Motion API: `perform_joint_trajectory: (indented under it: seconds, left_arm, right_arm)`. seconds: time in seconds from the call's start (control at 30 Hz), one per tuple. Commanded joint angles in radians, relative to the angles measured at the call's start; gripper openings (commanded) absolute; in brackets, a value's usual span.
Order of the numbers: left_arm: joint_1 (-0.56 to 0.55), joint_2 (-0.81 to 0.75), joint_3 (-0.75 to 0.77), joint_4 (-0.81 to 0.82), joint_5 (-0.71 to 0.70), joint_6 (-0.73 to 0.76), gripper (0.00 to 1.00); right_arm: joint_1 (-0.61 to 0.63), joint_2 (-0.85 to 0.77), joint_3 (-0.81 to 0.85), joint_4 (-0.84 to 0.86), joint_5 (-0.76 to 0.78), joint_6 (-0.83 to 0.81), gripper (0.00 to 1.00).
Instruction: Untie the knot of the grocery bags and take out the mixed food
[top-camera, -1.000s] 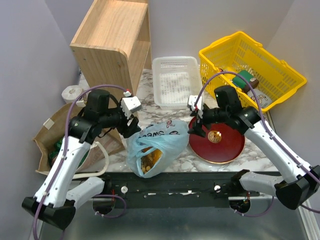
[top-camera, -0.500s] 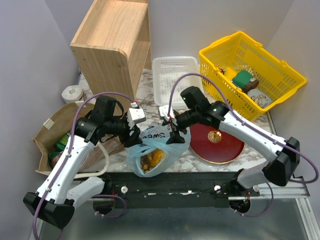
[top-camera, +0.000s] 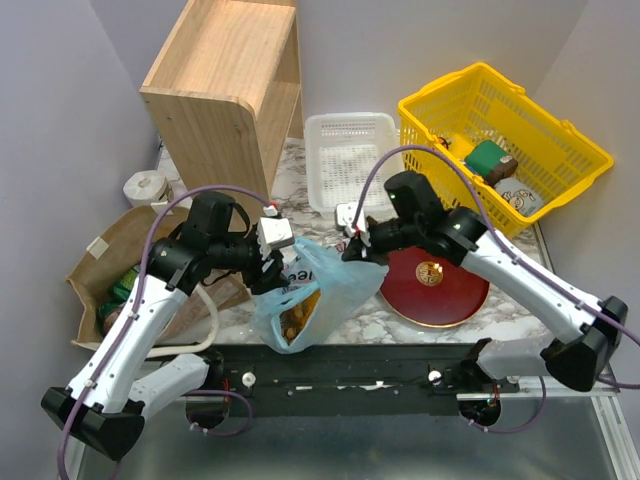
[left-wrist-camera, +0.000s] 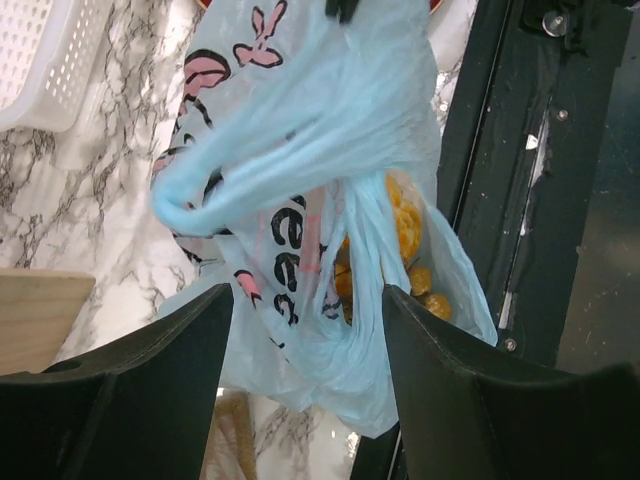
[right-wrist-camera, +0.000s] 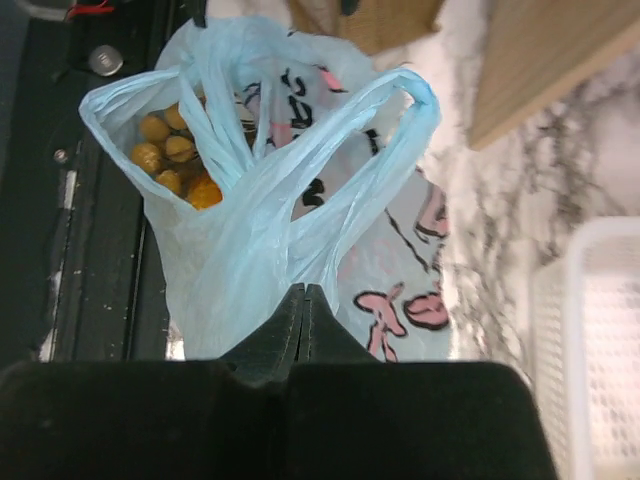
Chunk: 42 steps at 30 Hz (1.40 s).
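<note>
The light blue plastic bag (top-camera: 310, 290) with dark and pink print lies at the table's near edge, stretched up to the right. My right gripper (top-camera: 352, 250) is shut on a fold of its film (right-wrist-camera: 305, 290). Two twisted handle loops (right-wrist-camera: 340, 130) rise above the pinch; I cannot tell whether a knot holds them. Orange-yellow and brown round food (right-wrist-camera: 170, 150) shows through the bag's mouth (left-wrist-camera: 405, 225). My left gripper (top-camera: 268, 272) is open, its fingers (left-wrist-camera: 130, 400) on either side of the bag's lower part (left-wrist-camera: 330, 350). The brown paper bag (top-camera: 120, 250) lies at the left.
A red plate (top-camera: 450, 290) lies right of the plastic bag. Behind stand a white perforated tray (top-camera: 350, 150), a yellow basket (top-camera: 545, 140) with goods and a wooden shelf (top-camera: 225, 90). A tape roll (top-camera: 145, 187) sits by the shelf. The black base rail (top-camera: 350, 375) runs along the near edge.
My right arm swung from over the red plate to the blue bag, shut on its film and pulled it up to the right. The left gripper edged closer and stayed open.
</note>
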Motion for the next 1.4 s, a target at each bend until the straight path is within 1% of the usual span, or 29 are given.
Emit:
perform_joint_trajectory:
  seconds: [0.0, 0.13, 0.2, 0.33, 0.43, 0.6, 0.73, 0.87, 0.93, 0.97, 1.0, 1.03, 1.07, 1.1, 1.17, 1.27, 1.37]
  left_arm:
    - [-0.033, 0.022, 0.011, 0.035, 0.006, -0.006, 0.70]
    - [-0.059, 0.054, 0.052, -0.038, 0.007, 0.061, 0.70]
    - [-0.076, 0.065, 0.045, -0.034, -0.003, 0.072, 0.72]
    - [-0.128, 0.100, -0.018, 0.144, -0.023, -0.011, 0.73]
    - [-0.167, 0.172, -0.027, 0.188, -0.011, -0.017, 0.73]
    - [-0.251, 0.257, -0.021, 0.221, -0.035, -0.008, 0.73]
    - [-0.266, 0.307, -0.001, 0.202, -0.031, 0.015, 0.73]
    - [-0.280, 0.341, -0.010, 0.218, -0.029, 0.015, 0.73]
    - [-0.291, 0.358, -0.027, 0.251, -0.066, 0.012, 0.72]
    - [-0.305, 0.364, -0.033, 0.268, -0.097, 0.003, 0.71]
    - [-0.306, 0.369, -0.037, 0.279, -0.117, -0.002, 0.65]
    - [-0.306, 0.378, -0.037, 0.282, -0.137, 0.009, 0.56]
    - [-0.308, 0.379, -0.035, 0.276, -0.146, 0.027, 0.42]
    - [-0.308, 0.380, -0.032, 0.270, -0.158, 0.055, 0.00]
    - [-0.303, 0.366, -0.011, 0.242, -0.201, 0.066, 0.00]
    - [-0.259, 0.306, 0.043, 0.205, -0.238, 0.089, 0.00]
    - [-0.196, 0.208, 0.075, 0.198, -0.270, 0.107, 0.00]
  right_arm:
    - [-0.036, -0.091, -0.022, -0.015, 0.068, 0.053, 0.00]
    - [-0.070, -0.142, -0.039, -0.014, 0.097, 0.110, 0.00]
    - [-0.081, -0.169, -0.089, -0.002, 0.110, 0.113, 0.00]
    - [-0.081, -0.220, -0.177, 0.048, 0.120, 0.148, 0.00]
    - [-0.082, -0.231, -0.200, 0.063, 0.123, 0.176, 0.01]
    - [-0.096, -0.248, -0.220, 0.080, 0.151, 0.213, 0.00]
    - [-0.136, -0.260, -0.229, 0.091, 0.145, 0.257, 0.00]
    - [-0.167, -0.271, -0.243, 0.104, 0.130, 0.284, 0.00]
    - [-0.173, -0.274, -0.252, 0.107, 0.126, 0.293, 0.00]
    - [-0.173, -0.274, -0.252, 0.110, 0.123, 0.294, 0.01]
    - [-0.176, -0.277, -0.256, 0.109, 0.125, 0.296, 0.00]
    - [-0.176, -0.277, -0.258, 0.109, 0.126, 0.296, 0.00]
    - [-0.177, -0.281, -0.261, 0.109, 0.134, 0.296, 0.00]
    - [-0.183, -0.283, -0.264, 0.106, 0.137, 0.290, 0.00]
    - [-0.188, -0.289, -0.270, 0.103, 0.155, 0.281, 0.00]
    - [-0.219, -0.297, -0.269, 0.103, 0.189, 0.258, 0.00]
    - [-0.269, -0.308, -0.270, 0.088, 0.194, 0.233, 0.00]
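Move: The light-blue grocery bag, its mouth showing the food, lies with its middle about 7 cm to the right of the open left hand, 4 cm back and 12 cm below. The closed right hand, already holding the bag's plastic, has that middle some 7 cm to its left, 9 cm back and 13 cm down. From the right hand, the red plate is about 18 cm right, 1 cm back and 17 cm down; the white basket is some 24 cm ahead, 2 cm right and 15 cm down. The bag's upper plastic is pinched by the left hand, which travels about 8 cm right and as far down towards the bag with its fingers open, shuts them there, then starts easing forward, back left and up. The right hand keeps its pinch and, after a brief rise and dip, draws the plastic about 9 cm right and a little forward towards the red plate, turning some 25 degrees clockwise. ##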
